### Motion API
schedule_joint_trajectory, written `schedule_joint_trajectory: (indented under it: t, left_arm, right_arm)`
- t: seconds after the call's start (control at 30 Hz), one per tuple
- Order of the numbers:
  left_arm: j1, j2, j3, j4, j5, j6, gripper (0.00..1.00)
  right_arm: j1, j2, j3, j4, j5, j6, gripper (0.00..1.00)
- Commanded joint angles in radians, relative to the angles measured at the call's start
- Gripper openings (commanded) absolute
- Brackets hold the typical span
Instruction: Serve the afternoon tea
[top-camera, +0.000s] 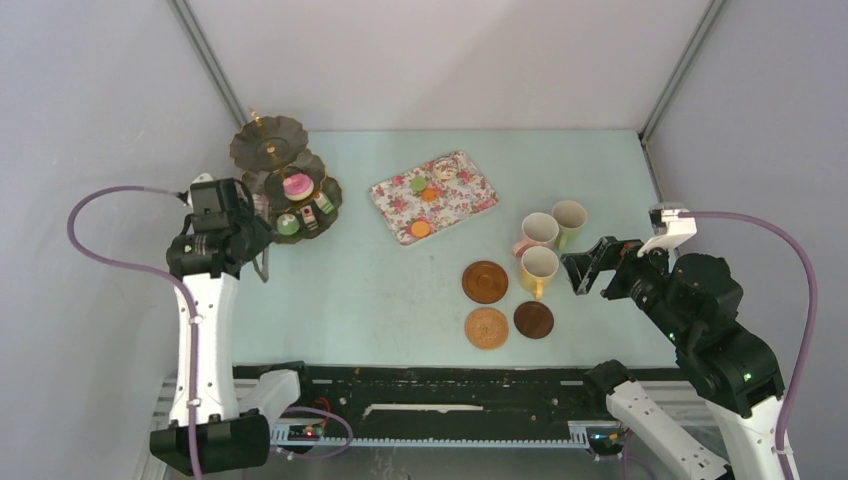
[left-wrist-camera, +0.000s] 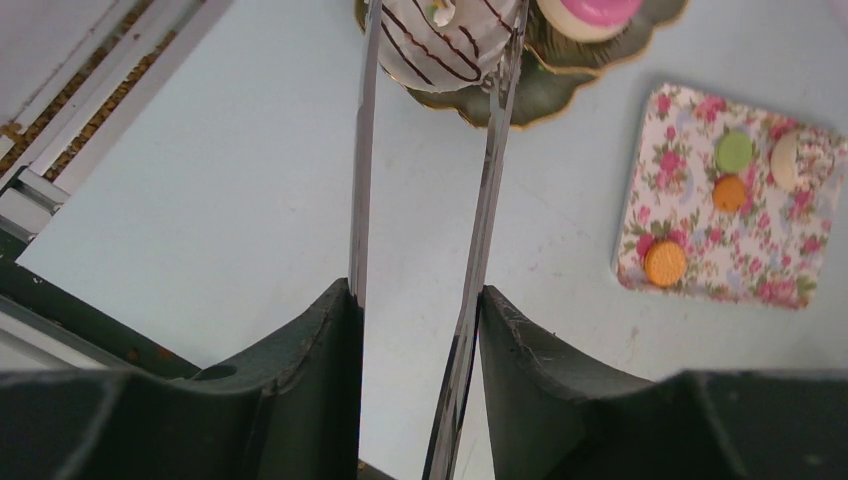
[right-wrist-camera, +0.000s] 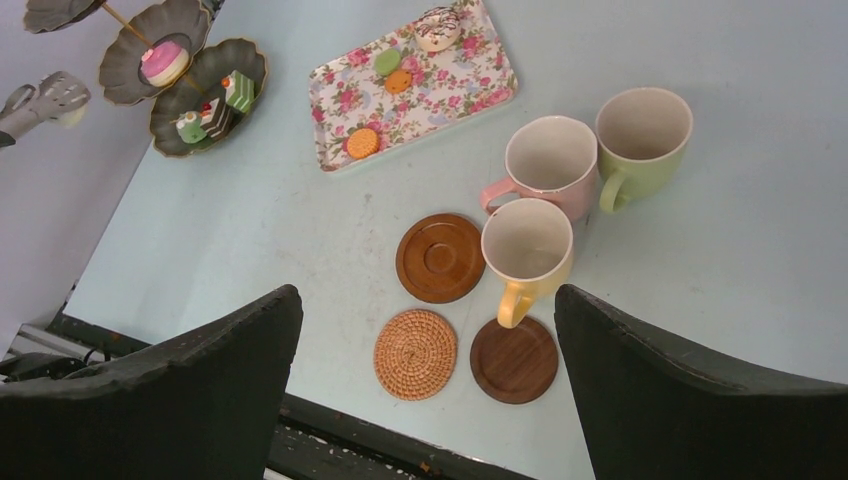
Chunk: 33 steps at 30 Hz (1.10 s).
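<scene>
My left gripper (left-wrist-camera: 420, 300) is shut on the long metal tongs (left-wrist-camera: 490, 180). The tong tips hold a white cake with dark stripes (left-wrist-camera: 440, 45) over the edge of the dark scalloped stand (top-camera: 270, 150). The stand's tiers hold a pink cake (top-camera: 297, 185) and small green cakes (top-camera: 288, 225). My right gripper (right-wrist-camera: 430, 380) is open and empty above the table, right of the mugs. The yellow mug (right-wrist-camera: 527, 250), pink mug (right-wrist-camera: 550, 160) and green mug (right-wrist-camera: 642, 130) stand together. Three brown coasters (right-wrist-camera: 440, 257) lie empty beside them.
The flowered tray (top-camera: 480, 195) lies at the middle back with a green macaron (top-camera: 418, 184), two orange ones (top-camera: 421, 229) and a white striped cake (top-camera: 444, 168). Grey walls close in both sides. The table's near edge (right-wrist-camera: 330, 420) runs just below the coasters.
</scene>
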Motion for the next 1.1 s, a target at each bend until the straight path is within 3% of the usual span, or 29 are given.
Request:
schedule_joint_trajectory:
  t: [0.0,0.37,0.7,1.07]
  left_arm:
    - [0.084,0.016,-0.009,0.124,0.043,0.02,0.32]
    - [0.104,0.199,0.071,0.246,0.066,0.067,0.33]
    - [0.102,0.224,0.009,0.358,0.073,0.073,0.36]
    - [0.101,0.261,-0.052,0.444,0.089,0.099,0.47]
  right_arm:
    - [0.005,0.01,0.001,0.048,0.02,-0.013,1.0]
    - [0.003,0.003,0.002,0.036,0.067,-0.01,1.0]
    - [0.004,0.004,0.001,0.028,0.083,-0.003,1.0]
    - [0.003,0.012,0.002,0.029,0.06,0.008,1.0]
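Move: The left hand still holds the tongs with the striped white donut in the tips; the free left part of the stand's middle tier lies about 21 cm ahead of this hand, 4 cm left and 12 cm below. The pink donut sits 8 cm to the right of that spot; the round green cake on the bottom tier is some 20 cm ahead, 1 cm left, 22 below. From the right hand the spot is roughly 33 cm ahead, 63 left, 20 below. Keeping its grip on the tongs, the left hand carries the striped white donut about 9 cm forward towards the free left part of the stand's middle tier, beside the pink donut, swinging some 3 cm left mostly at the very start. It sinks a little in two dips, some 2.5 cm in all, easing its forward travel and tipping the fingers up barely 5 degrees, the gripper's opening unchanged. ##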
